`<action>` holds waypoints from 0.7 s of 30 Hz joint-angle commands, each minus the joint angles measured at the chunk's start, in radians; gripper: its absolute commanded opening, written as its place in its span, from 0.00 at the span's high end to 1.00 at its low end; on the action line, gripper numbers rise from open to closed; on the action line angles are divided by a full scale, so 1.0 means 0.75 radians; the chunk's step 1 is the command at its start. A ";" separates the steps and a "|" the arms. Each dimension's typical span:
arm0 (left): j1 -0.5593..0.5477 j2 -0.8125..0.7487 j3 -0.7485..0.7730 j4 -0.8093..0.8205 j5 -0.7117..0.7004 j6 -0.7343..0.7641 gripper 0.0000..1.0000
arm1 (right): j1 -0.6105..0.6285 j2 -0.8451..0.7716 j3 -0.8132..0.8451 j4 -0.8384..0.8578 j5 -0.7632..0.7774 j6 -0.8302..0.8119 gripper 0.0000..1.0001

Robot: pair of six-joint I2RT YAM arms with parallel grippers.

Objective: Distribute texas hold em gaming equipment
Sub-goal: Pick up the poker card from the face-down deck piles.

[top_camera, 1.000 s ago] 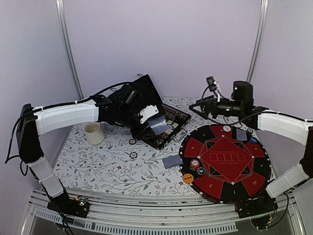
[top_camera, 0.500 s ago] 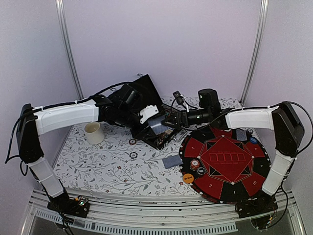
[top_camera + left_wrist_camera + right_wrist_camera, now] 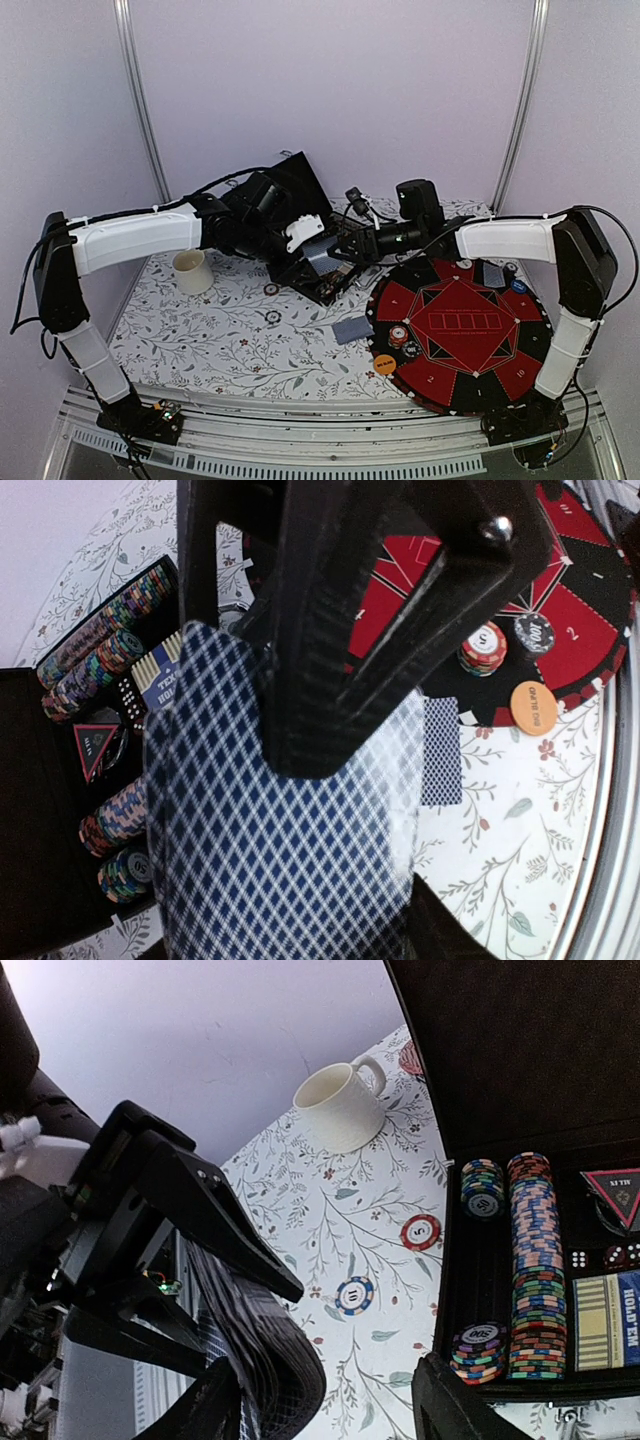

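My left gripper [image 3: 312, 240] is shut on a deck of playing cards [image 3: 280, 830] with blue diamond backs, held above the open black case [image 3: 345, 268]. In the right wrist view the deck [image 3: 250, 1345] shows edge-on. My right gripper [image 3: 325, 1415] has reached it from the right; its jaws stand apart, with the deck's end just inside the left finger [image 3: 200, 1410]. Rows of poker chips [image 3: 535, 1260] fill the case. On the round red-and-black mat [image 3: 470, 385] lie chip stacks [image 3: 400, 337], an orange button disc [image 3: 385, 365], a blue disc [image 3: 518, 286] and cards [image 3: 493, 273].
A single card [image 3: 352, 330] lies face down on the flowered cloth beside the mat. Two loose chips [image 3: 420, 1231] [image 3: 355, 1295] lie on the cloth left of the case. A cream cup [image 3: 192, 270] stands at the left. The case lid [image 3: 300, 175] stands raised behind.
My right arm has swung left from the mat's far edge to the deck held by the left gripper, and its jaws have narrowed. The left arm and deck have stayed put.
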 commanded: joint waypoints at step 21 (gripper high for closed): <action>0.016 -0.030 -0.005 0.036 0.003 -0.006 0.50 | 0.002 -0.061 0.101 -0.276 0.016 -0.100 0.75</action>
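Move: The left fingers hold the face-down deck, its middle about 3 cm right of that hand and slightly above it. From the right hand, the deck's top card is centred some 3 cm left and 2 cm back, at nearly the same height. The open chip case lies roughly 9 cm ahead, 2 cm left and 17 cm below; the other card pile is about 10 cm back, 4 cm right and 19 cm below. The right fingers, already around the deck's free end with one finger on its patterned back, close from rather more than half open to about a quarter, on the top card's end. The right hand barely travels: it dips about 1 cm, tipping its fingertips down some 5 degrees, then eases slightly up and to the right. The left hand holds the deck still. ##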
